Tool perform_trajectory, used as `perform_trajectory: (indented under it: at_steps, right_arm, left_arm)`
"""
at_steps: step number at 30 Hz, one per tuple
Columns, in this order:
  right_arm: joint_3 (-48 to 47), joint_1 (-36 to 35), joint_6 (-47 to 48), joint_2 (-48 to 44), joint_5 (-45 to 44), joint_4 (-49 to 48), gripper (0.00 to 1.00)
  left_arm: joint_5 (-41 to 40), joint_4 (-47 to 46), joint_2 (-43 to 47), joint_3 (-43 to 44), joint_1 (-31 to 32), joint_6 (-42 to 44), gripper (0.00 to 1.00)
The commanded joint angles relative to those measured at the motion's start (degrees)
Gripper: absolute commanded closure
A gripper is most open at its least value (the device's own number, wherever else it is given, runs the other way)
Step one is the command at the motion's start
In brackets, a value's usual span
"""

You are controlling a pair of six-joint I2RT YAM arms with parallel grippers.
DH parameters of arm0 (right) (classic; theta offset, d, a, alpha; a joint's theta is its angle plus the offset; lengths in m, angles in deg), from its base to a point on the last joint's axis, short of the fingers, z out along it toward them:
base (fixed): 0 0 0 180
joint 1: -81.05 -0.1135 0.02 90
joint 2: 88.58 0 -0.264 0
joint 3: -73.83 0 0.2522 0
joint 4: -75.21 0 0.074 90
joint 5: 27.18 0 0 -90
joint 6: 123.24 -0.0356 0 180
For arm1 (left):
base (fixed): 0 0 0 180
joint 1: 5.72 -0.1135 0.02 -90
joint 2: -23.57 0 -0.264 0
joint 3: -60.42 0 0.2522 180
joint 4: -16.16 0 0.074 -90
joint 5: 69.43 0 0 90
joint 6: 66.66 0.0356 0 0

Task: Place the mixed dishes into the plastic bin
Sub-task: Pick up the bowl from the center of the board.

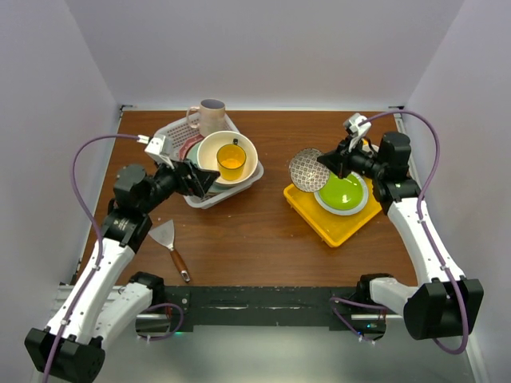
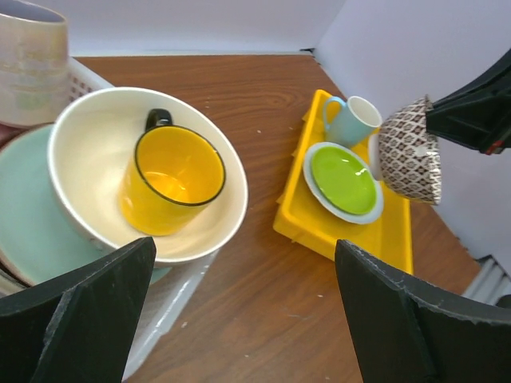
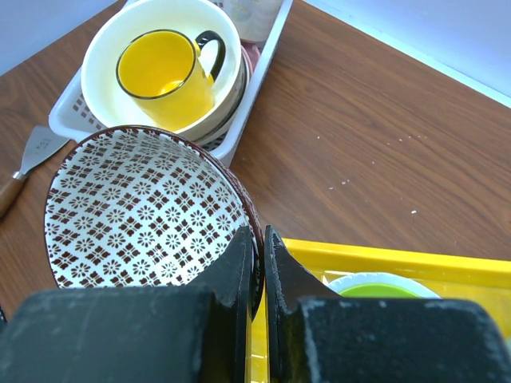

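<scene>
The white plastic bin (image 1: 177, 128) at the back left holds stacked plates, a large cream bowl (image 1: 249, 152) with a yellow mug (image 1: 231, 161) in it, and a pinkish mug (image 1: 210, 116). My right gripper (image 3: 259, 239) is shut on the rim of the dark red-rimmed bowl (image 3: 136, 211), which is patterned inside. It holds that bowl (image 1: 308, 170) tilted in the air over the yellow tray's left corner. My left gripper (image 2: 239, 307) stands open and empty at the bin's near left corner. The bowl (image 2: 409, 152) shows at the right of the left wrist view.
A yellow tray (image 1: 335, 223) at right carries a lime-green white-rimmed plate (image 1: 342, 191) and a white cup with teal outside (image 2: 351, 121). A wooden-handled scraper (image 1: 168, 238) lies near the left arm. Walls enclose the table on three sides.
</scene>
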Motion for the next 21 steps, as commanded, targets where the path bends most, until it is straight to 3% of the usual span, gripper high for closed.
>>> perform_trajectory:
  at_steps: [1,6,10,16,21]
  right_arm:
    - [-0.32,0.58,-1.46,-2.15,3.11,-5.27,1.0]
    - [-0.24,0.58,-1.46,-2.07,2.93,-5.27,1.0]
    - [-0.06,0.67,-1.63,-1.98,2.67,-5.53,1.0]
    - [0.2,0.85,-1.9,-1.89,1.79,-5.8,1.0]
    - [0.38,0.85,-2.07,-1.8,1.35,-5.97,1.0]
  left_arm:
    - [3.62,-1.19,-0.8,3.75,2.69,-5.28,0.0]
    - [-8.31,4.86,-3.6,8.23,11.47,-2.83,0.0]
    - [-20.71,8.38,-7.91,12.27,25.25,-1.07,0.0]
    - [-45.73,14.45,-15.29,19.66,39.41,0.08,0.0]
    - [-55.08,16.82,-21.09,24.4,47.33,-0.45,0.0]
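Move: The patterned bowl, held up by its rim in the right hand, lies about 23 cm to the left hand's right, 4 cm farther ahead and some 3 cm lower. The yellow mug in the bin's cream bowl is about 9 cm ahead of the left hand, 4 cm to its right and 14 cm down; the green plate is 2 cm ahead, 35 cm right and 26 cm down. From the right hand, the patterned bowl's middle is about 4 cm left, 2 cm back and 2 cm lower. Sweeping right some 12 cm and drawing back about 4 cm at nearly level height, the left hand leaves the bin side and heads for the patterned bowl, slowing near the end. Its fingers stay wide open and point forward-right while the wrist rolls some 15 degrees, left side rising. The right hand stays in place, keeping its pinch on the bowl's rim. ##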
